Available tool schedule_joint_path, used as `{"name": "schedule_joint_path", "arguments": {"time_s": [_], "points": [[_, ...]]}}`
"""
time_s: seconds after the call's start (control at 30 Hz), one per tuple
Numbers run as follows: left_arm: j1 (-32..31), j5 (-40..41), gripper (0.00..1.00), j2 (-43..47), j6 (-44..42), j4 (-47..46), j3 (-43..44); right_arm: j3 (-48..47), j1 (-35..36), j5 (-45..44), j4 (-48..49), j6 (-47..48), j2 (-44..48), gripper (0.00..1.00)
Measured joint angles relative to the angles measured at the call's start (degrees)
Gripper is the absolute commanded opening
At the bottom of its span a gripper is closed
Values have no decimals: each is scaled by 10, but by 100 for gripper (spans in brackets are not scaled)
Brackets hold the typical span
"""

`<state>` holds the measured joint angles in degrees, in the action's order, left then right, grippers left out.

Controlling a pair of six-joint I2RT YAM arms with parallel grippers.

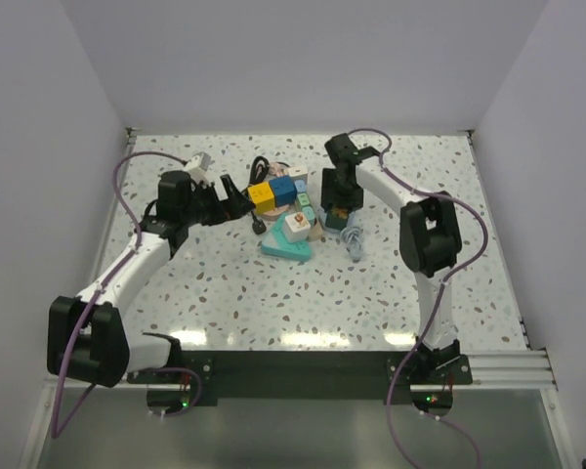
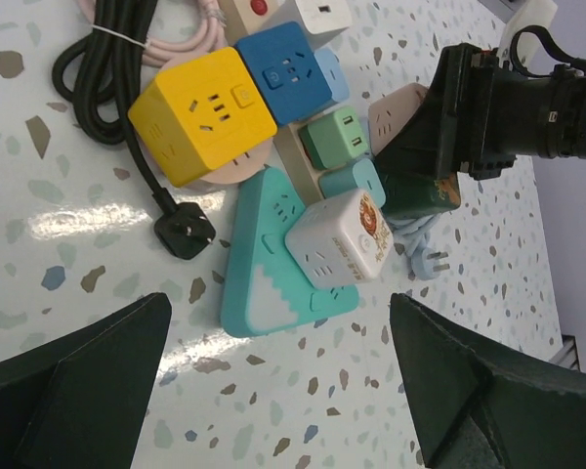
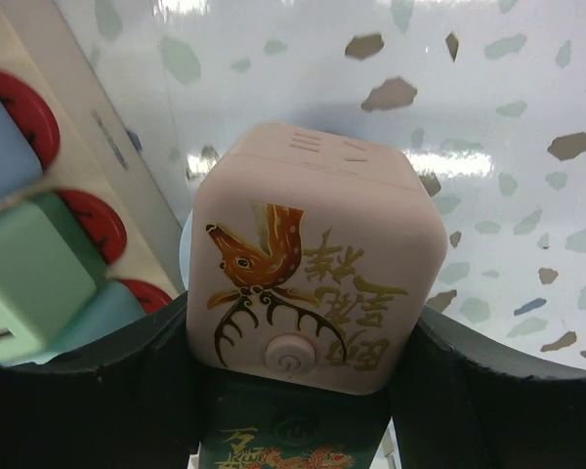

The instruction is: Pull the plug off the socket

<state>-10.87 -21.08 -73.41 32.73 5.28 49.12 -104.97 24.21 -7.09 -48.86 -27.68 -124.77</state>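
The socket [image 3: 73,147], a cream strip with round red outlets [image 3: 24,103], runs down the left of the right wrist view, with mint [image 3: 29,274] and pale blue plugs standing in it. A pink cube plug [image 3: 313,254] with a gold deer print stands beside it, over a dark green cube [image 3: 293,435]. My right gripper [image 3: 308,322] is shut on the dark green cube, one finger [image 3: 107,381] pressed to each side. From above it [image 1: 338,207] hangs over the pile. My left gripper [image 2: 283,391] stands open over bare table, short of the teal block.
A teal triangular block [image 2: 264,264] carries a white cube [image 2: 337,234]. Yellow [image 2: 200,112] and blue [image 2: 283,63] cubes lie behind it, with a coiled black cord [image 2: 107,68] and its black plug [image 2: 181,234]. A loose pale blue plug [image 2: 425,259] lies at the right.
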Motion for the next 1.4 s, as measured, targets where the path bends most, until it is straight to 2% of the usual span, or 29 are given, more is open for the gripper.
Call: {"name": "schedule_joint_path", "arguments": {"time_s": [0.07, 0.23, 0.4, 0.67, 0.93, 1.07, 1.17, 1.2, 1.3, 1.33, 1.4], "points": [[-12, -6, 100, -3, 4, -1, -2, 35, -1, 14, 7, 30, 23, 58], [-48, -9, 100, -26, 10, -5, -2, 133, -2, 50, 43, 73, 84, 52], [-65, 5, 100, -39, 14, -4, 1, 153, 5, 65, 70, 86, 96, 51], [-65, 58, 100, -22, 17, 6, 16, 70, 44, 67, 71, 95, 37, 49], [-65, 101, 100, 8, 21, 19, 16, -26, 120, 96, 83, 71, -30, 51], [-65, 104, 100, 7, 24, 21, 16, -49, 159, 104, 87, 45, -44, 60], [-65, 93, 100, -2, 31, 19, 16, -47, 174, 79, 84, 32, -44, 69], [-66, 88, 100, -7, 33, 18, 16, -42, 175, 75, 88, 29, -42, 75], [-73, 77, 100, -24, 38, 15, 16, -8, 169, 64, 106, 22, -23, 80], [-78, 74, 99, -30, 42, 13, 16, 8, 163, 61, 113, 20, -13, 87], [-92, 68, 100, -42, 43, 7, 17, 41, 148, 57, 116, 17, 8, 92]]}}
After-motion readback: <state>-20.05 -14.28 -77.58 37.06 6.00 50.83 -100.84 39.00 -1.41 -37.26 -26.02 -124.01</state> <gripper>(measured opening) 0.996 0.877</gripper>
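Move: The right hand already grips the pink and green cubes; towards the left hand, the white cube on the teal plug lies about 11 cm left and 6 back, and the beige strip some 8 cm left, level with the hand in depth. The pale-blue cable coil is about 10 cm back and 4 right. From the left hand, the gripped cubes are roughly 24 cm right, 3 back and 11 below. Right hand drags the gripped cubes back, then about 18 cm left towards the left hand, opens; left dips right twice. ##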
